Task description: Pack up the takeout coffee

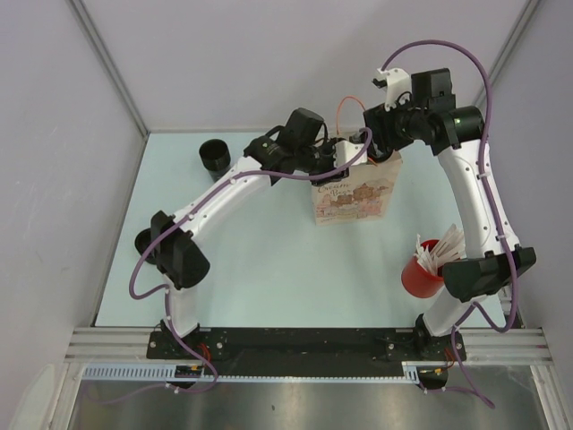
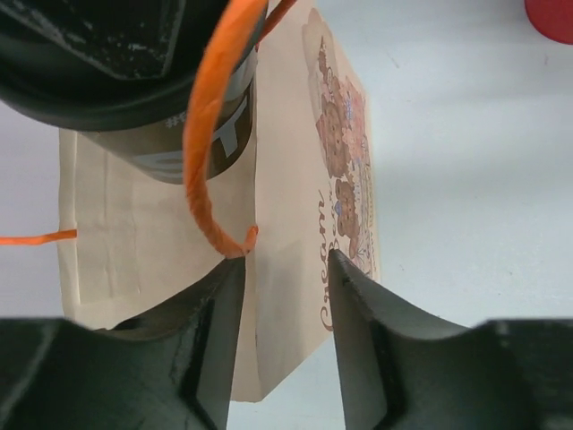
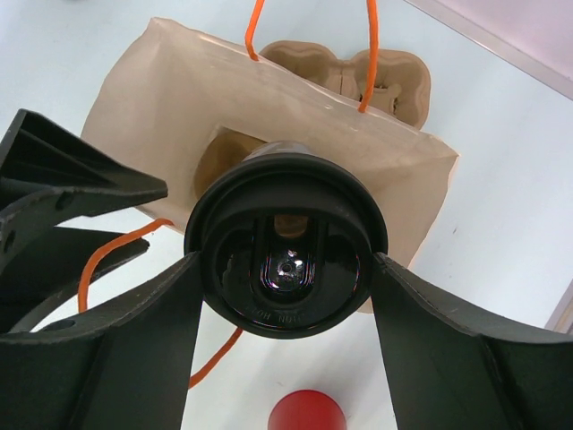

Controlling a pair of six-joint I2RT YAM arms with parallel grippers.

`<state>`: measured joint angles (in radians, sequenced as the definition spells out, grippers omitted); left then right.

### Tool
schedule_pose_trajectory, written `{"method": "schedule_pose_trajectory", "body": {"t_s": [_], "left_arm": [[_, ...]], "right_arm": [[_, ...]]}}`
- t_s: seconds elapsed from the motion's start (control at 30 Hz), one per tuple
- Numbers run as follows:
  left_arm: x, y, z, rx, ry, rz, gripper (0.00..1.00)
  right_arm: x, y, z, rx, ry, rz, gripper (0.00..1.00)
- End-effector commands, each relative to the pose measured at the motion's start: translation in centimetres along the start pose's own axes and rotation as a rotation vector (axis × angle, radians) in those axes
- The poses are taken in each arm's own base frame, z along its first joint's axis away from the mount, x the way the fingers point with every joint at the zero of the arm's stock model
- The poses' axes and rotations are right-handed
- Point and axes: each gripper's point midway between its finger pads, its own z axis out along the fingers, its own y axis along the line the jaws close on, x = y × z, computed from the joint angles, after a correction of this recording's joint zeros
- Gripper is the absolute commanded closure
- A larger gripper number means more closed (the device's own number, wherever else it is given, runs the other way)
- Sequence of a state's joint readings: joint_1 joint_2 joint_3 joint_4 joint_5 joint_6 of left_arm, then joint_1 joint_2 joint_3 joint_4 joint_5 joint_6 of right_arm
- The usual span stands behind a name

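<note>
A tan paper bag [image 1: 355,199] with orange cord handles stands mid-table. My right gripper [image 3: 286,260] is shut on a takeout coffee cup with a black lid [image 3: 269,305], holding it just above the bag's [image 3: 170,98] open top. A moulded cardboard carrier [image 3: 358,76] shows behind the bag. My left gripper [image 2: 286,269] stands open astride the bag's [image 2: 295,206] upper edge. One of its fingers [image 2: 210,322] touches the paper where the orange handle [image 2: 201,134] is anchored, and the other stands apart. The cup's sleeve [image 2: 152,157] hangs close above.
A red cup [image 1: 423,273] with white sticks stands near the right arm's base; its top also shows in the right wrist view [image 3: 306,410]. An empty black cup [image 1: 213,156] sits at the far left. Another dark round object [image 1: 143,240] lies at the table's left edge.
</note>
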<state>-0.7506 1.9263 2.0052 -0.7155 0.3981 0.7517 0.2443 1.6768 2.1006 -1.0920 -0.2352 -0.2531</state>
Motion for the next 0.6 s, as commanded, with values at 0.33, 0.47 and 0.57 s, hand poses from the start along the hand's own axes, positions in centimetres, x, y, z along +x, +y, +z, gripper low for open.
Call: {"method": "schedule_pose_trajectory", "body": {"t_s": [0.33, 0.47, 0.57], "left_arm": [[-2.1, -1.2, -1.3, 0.044, -0.040, 0.079, 1.00], [-2.7, -2.3, -3.1, 0.072, -0.068, 0.157, 1.00], [-2.4, -3.5, -3.8, 0.121, -0.081, 0.204, 1.00]], "right_arm": [[0.8, 0.2, -0.7, -0.050, 0.038, -0.137, 0.65], [1.2, 0.7, -0.9, -0.087, 0.050, -0.173, 0.66], [1.4, 1.1, -1.3, -0.108, 0.054, -0.201, 0.65]]}}
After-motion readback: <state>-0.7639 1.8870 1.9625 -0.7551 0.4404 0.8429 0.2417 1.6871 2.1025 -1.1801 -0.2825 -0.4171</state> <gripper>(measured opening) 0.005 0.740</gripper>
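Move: The near rim of the paper bag stands between the half-open left fingers, about 1 cm right of the hand point and level with it. Its orange handle lies roughly 4 cm right and 3 cm above, and the coffee cup about 8 cm right, 5 cm ahead and 3 cm up. From the right hand, which already holds that cup by the lid, the middle of the bag mouth is some 4 cm left, neither ahead nor back, and 5 cm below. Shut the left gripper from half open, one finger inside the bag and one outside, so it pinches the near rim by the foot of the handle, then draw it back towards the base, about 2 cm in all. Meanwhile keep the right grip on the cup's lid and ease the cup about 1.5 cm down and slightly less back, turning the wrist some 10 degrees, mainly counter-clockwise with its left side dipping. ##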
